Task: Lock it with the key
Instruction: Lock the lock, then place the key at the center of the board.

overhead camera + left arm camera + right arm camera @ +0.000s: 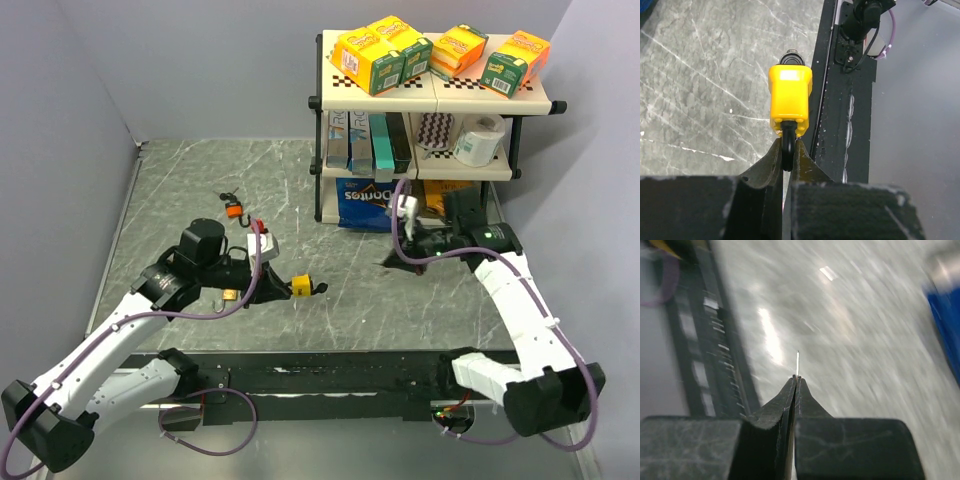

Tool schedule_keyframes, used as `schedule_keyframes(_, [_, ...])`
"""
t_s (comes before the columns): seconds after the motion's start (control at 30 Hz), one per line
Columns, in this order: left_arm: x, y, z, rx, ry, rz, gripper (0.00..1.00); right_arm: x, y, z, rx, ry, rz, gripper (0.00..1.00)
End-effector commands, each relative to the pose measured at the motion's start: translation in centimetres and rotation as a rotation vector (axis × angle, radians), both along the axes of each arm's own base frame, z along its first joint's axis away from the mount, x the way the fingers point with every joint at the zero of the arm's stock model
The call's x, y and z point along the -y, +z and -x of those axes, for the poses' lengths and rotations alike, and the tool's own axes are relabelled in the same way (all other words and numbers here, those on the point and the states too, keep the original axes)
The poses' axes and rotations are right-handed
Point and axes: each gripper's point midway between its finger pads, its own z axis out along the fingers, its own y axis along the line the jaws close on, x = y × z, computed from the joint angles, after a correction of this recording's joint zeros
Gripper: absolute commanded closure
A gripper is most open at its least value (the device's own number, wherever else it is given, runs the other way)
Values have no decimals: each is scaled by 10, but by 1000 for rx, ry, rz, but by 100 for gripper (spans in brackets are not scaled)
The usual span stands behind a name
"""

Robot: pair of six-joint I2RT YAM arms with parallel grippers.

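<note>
A yellow padlock (pixel 790 100) hangs out over the marble table, near its front edge. My left gripper (pixel 787 150) is shut on its black shackle (pixel 788 150). In the top view the padlock (pixel 300 287) sits just right of the left gripper (pixel 280 288). My right gripper (pixel 796 380) is shut on a thin metal key (pixel 798 362), seen edge-on and sticking out past the fingertips. That gripper (pixel 392 260) hovers in front of the shelf, well right of the padlock. The right wrist view is blurred.
A small orange padlock (pixel 235 210) lies on the table (pixel 200 180) behind the left arm. A three-level shelf (pixel 330 105) at the back right holds yellow-green boxes, cartons, a paper roll and a blue chips bag (pixel 362 203). A black rail (pixel 330 375) runs along the near edge.
</note>
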Motion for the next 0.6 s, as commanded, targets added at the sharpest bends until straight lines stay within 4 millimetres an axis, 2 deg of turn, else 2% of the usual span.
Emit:
schedule_keyframes(0.0, [2, 10, -6, 58, 10, 40, 99, 69, -52, -28, 73, -163, 186, 100])
schedule_keyframes(0.07, [3, 7, -11, 56, 27, 29, 99, 94, -69, -41, 71, -238, 230, 100])
schedule_keyframes(0.1, [4, 5, -13, 50, 30, 24, 99, 115, -80, -51, 87, -294, 262, 100])
schedule_keyframes(0.2, [5, 2, -22, 41, 57, 11, 99, 158, -108, -67, 78, -405, 354, 100])
schedule_keyframes(0.23, [6, 1, -24, 37, 65, 7, 99, 172, -115, -78, 93, -443, 384, 100])
schedule_keyframes(0.33, [7, 0, -32, 21, 108, -6, 99, 202, -132, -93, 82, -519, 422, 100])
schedule_keyframes(0.5, [4, -1, -49, 2, 211, -27, 99, 236, -161, -106, 80, -539, 502, 100])
schedule_keyframes(0.57, [1, 0, -58, -7, 282, -36, 99, 251, -166, -110, 84, -564, 526, 100])
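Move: The yellow lock hangs out of the left hand's shut fingers, its body some 4 cm to their right and about 1 cm lower. The orange lock lies on the table about 24 cm ahead and 20 cm left of the left hand, some 20 cm below it. From the right hand, the yellow lock is about 22 cm left, 6 cm back and 2 cm lower, and the blue chip bag stands roughly 18 cm ahead, 2 cm left and 15 cm below. Rightward and down, reaching forward as well, the right hand sweeps quickly away from the yellow lock, about 22 cm across and 16 cm down, its shut, empty fingers tipping down and swinging clockwise to point more forward. The left hand keeps its pinch on the lock's black shackle and eases forward and down some 3 cm each way, turning slightly counter-clockwise. ##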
